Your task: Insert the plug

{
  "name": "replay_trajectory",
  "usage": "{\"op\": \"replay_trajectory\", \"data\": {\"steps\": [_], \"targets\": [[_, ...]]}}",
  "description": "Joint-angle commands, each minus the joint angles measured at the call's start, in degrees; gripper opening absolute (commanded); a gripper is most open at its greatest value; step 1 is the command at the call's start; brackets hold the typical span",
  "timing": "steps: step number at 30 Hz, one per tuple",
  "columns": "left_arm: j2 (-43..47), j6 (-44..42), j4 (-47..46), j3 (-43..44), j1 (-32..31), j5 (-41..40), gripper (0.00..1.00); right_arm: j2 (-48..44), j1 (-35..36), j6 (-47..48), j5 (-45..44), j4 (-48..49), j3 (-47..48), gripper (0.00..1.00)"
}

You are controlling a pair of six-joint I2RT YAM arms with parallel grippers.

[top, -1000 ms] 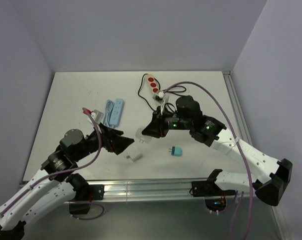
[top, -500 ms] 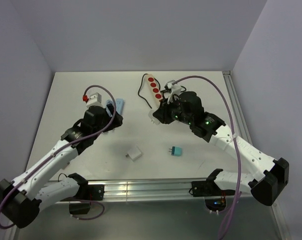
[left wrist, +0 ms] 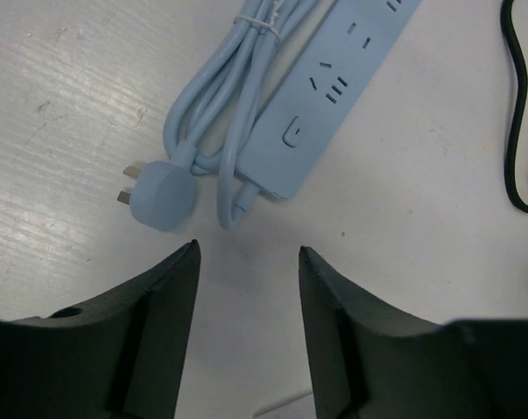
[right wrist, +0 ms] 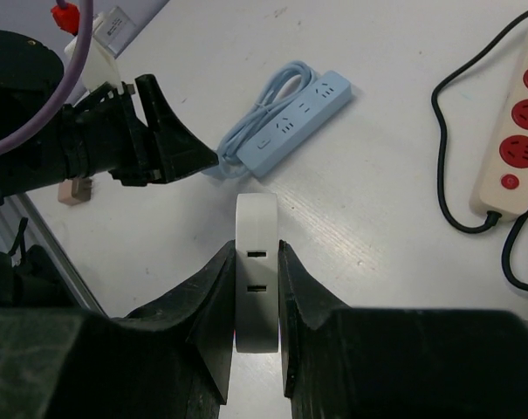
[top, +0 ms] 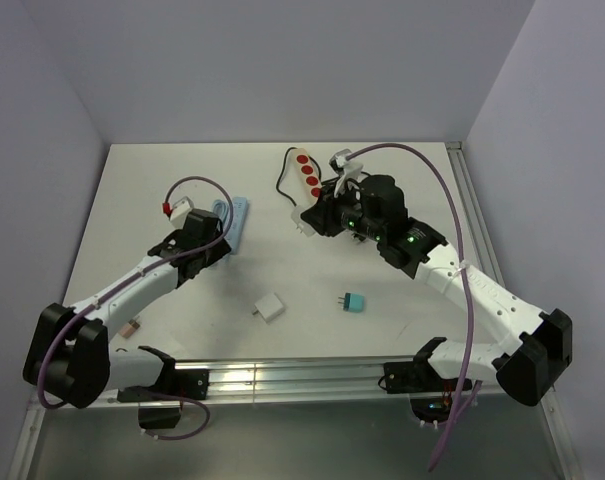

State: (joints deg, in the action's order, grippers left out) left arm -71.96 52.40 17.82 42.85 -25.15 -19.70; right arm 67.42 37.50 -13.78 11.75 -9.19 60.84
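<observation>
My right gripper (right wrist: 257, 246) is shut on a white block with two slots (right wrist: 257, 218), held upright above the table; from above the block (top: 304, 214) sits just below the red-button power strip (top: 307, 172). A light blue power strip (left wrist: 320, 105) lies flat with its coiled cable and round blue plug (left wrist: 163, 194). My left gripper (left wrist: 248, 248) hovers just short of that cable, open, with only bare table between its fingers. In the top view the left gripper (top: 225, 234) points at the blue strip (top: 238, 216).
A white charger (top: 270, 308) and a teal plug (top: 353, 302) lie near the front middle. A black cable (right wrist: 447, 175) loops beside the red-button strip (right wrist: 517, 131). A small brown object (top: 132, 325) sits by the left arm's base.
My left arm has swung from the white charger back and left to the blue strip, its jaws narrowing. My right gripper has carried the white block toward the red-button strip.
</observation>
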Motion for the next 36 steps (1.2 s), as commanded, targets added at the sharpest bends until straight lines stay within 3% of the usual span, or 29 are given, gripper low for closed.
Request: {"op": "replay_trajectory", "data": {"steps": [1,4,14,20,27,36], "targets": [[-1.9,2.1,-2.5,1.8,0.0,-3.4,0.52,-0.6,-1.0,0.5,2.2,4.8,0.9,0.00],[-2.9,2.5,-3.1,1.8,0.0,-4.2,0.46,-1.6,-1.3,0.2,2.3,6.1,-0.2,0.00],[-9.2,1.7,-6.9,2.1,0.5,-4.4,0.43,-1.7,-1.9,-0.8,4.0,7.3,-1.1,0.00],[-10.9,0.2,-7.6,3.4,0.6,-5.8,0.35,-1.1,-1.9,-0.9,5.5,8.8,-1.9,0.00],[-10.4,-0.5,-10.1,0.3,0.7,-3.3,0.00,3.9,-1.9,-0.3,5.3,8.5,0.8,0.00],[0.0,0.7,-11.1,-9.5,0.6,0.5,0.00,13.2,0.0,1.6,5.8,8.0,5.9,0.00]]}}
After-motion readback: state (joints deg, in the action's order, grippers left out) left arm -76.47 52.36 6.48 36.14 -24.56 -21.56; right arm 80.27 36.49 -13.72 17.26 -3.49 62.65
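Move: My left hand hangs just short of the blue power strip's cord loop, which lies about 2 cm ahead, 1 cm left and 5 cm below. The blue strip's middle is some 10 cm ahead and 3 cm right, its blue plug 5 cm left and 1 cm ahead, a white adapter 12 cm back and 9 cm right. From my right hand, holding a white plug, the blue strip is roughly 12 cm ahead, 17 cm left, 22 cm down. I sink my left hand about 4 cm, easing some 2 cm forward, and shut the half-open fingers on the cord at the blue strip's near end, then draw back nearly 2 cm at that height. My right hand keeps its grip on the white plug, nearly still at first, then dips some 6 cm while reaching forward and left towards the strip. ##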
